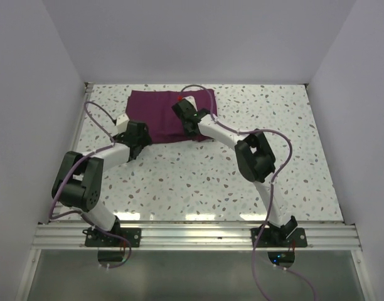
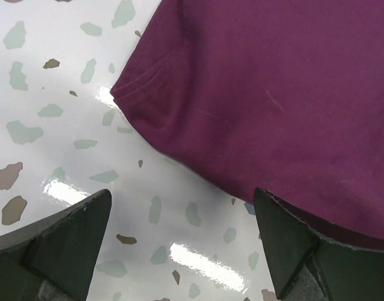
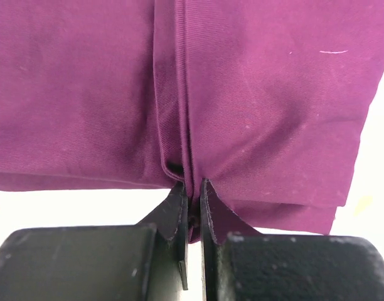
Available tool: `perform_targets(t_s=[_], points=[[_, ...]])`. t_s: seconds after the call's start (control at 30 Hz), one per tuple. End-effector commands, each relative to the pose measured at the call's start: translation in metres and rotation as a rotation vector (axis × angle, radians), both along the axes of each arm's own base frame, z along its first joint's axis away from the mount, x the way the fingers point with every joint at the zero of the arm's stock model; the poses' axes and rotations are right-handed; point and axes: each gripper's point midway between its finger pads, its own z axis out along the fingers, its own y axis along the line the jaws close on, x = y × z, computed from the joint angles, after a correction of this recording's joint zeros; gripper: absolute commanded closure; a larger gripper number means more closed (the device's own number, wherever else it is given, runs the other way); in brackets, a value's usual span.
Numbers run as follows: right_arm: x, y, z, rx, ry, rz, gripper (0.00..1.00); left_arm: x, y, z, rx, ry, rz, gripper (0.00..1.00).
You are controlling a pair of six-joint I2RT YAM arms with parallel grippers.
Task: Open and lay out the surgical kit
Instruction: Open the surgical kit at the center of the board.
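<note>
The surgical kit (image 1: 155,113) is a folded dark purple cloth bundle lying flat at the back middle of the speckled table; what it wraps is hidden. In the right wrist view, my right gripper (image 3: 192,188) is shut on a vertical fold of the cloth (image 3: 255,106) at the bundle's near edge. From above, this gripper (image 1: 189,130) sits over the bundle's right half. My left gripper (image 2: 182,195) is open above bare table at the kit's near left corner (image 2: 148,100), its right finger (image 2: 286,244) overlapping the cloth edge. The overhead view puts the left gripper (image 1: 139,141) by that corner.
White walls close in the table (image 1: 198,188) at the left, back and right. An aluminium rail (image 1: 192,237) carrying both arm bases runs along the near edge. Purple cables loop beside each arm.
</note>
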Motion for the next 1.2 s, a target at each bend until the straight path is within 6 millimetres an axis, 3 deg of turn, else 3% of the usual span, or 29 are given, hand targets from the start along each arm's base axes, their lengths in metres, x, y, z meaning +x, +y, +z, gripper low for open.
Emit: perform_targets(t_s=[0.0, 0.07, 0.13, 0.23, 0.3, 0.4, 0.57, 0.67, 0.73, 0.77, 0.8, 0.83, 0.87, 0.93, 1.03, 1.17], points=[[0.011, 0.004, 0.038, 0.030, -0.062, -0.009, 1.00, 0.011, -0.001, 0.003, -0.005, -0.032, -0.014, 0.01], [0.017, 0.001, 0.061, 0.035, -0.112, -0.024, 1.00, 0.012, -0.001, 0.002, -0.006, -0.031, -0.017, 0.00], [0.025, -0.014, 0.080, -0.009, -0.184, -0.080, 1.00, 0.013, -0.001, 0.002, -0.004, -0.028, -0.019, 0.01], [0.036, -0.051, 0.111, -0.101, -0.294, -0.198, 1.00, 0.014, -0.002, 0.001, -0.001, -0.024, -0.023, 0.00], [0.044, -0.079, 0.119, -0.114, -0.311, -0.276, 1.00, 0.014, -0.002, 0.000, -0.001, -0.018, -0.026, 0.00], [0.052, -0.130, 0.113, -0.086, -0.275, -0.415, 1.00, 0.015, -0.003, -0.002, 0.000, -0.015, -0.028, 0.00], [0.053, -0.211, 0.079, -0.098, -0.213, -0.595, 1.00, 0.017, -0.004, -0.006, 0.001, -0.001, -0.037, 0.01], [0.052, -0.246, 0.051, -0.125, -0.145, -0.680, 1.00, 0.018, -0.007, -0.009, -0.003, 0.007, -0.046, 0.01], [0.049, -0.256, 0.029, -0.120, -0.080, -0.702, 1.00, 0.020, -0.007, -0.010, -0.003, 0.011, -0.053, 0.01], [0.046, -0.266, 0.019, -0.106, -0.044, -0.727, 0.94, 0.021, -0.009, -0.010, -0.004, 0.010, -0.055, 0.01], [0.043, -0.260, 0.008, -0.057, 0.000, -0.715, 0.77, 0.021, -0.008, -0.012, -0.002, 0.015, -0.057, 0.01], [0.037, -0.262, -0.005, -0.049, 0.039, -0.714, 0.29, 0.022, -0.009, -0.011, -0.003, 0.014, -0.058, 0.01], [0.036, -0.259, -0.012, -0.034, 0.045, -0.712, 0.02, 0.022, -0.009, -0.012, -0.004, 0.017, -0.061, 0.01], [0.030, -0.257, -0.023, -0.025, 0.079, -0.710, 0.02, 0.025, -0.011, -0.012, -0.005, 0.020, -0.068, 0.01], [0.028, -0.258, -0.019, -0.032, 0.079, -0.712, 0.02, 0.025, -0.011, -0.014, -0.002, 0.027, -0.074, 0.01], [0.034, -0.258, 0.017, 0.007, 0.003, -0.702, 0.01, 0.029, -0.010, -0.009, 0.013, 0.016, -0.072, 0.01]])
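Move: The right hand already pinches a folded edge of the purple kit at its near side. The bare board it is taken to lies about 27 cm to its right and 4 cm ahead, some 3 cm lower, beyond the folded kit's near-right corner, about 9 cm right and level with the hand. The left hand, open, has the kit's near-left corner about 4 cm ahead, 4 cm left and 3 cm below. Keeping its pinch on the cloth edge, the right hand lifts it some 7 cm while reaching forward, then sweeps it fast to the right, about 27 cm in all, the wrist turning some 40 degrees clockwise, before coming down to the board, drawing back a little and opening wide to let go. Meanwhile the left hand, fingers staying wide open, sinks about 2 cm and then edges forward towards the kit's near-left corner, bringing the corner between its fingers without closing on it. ##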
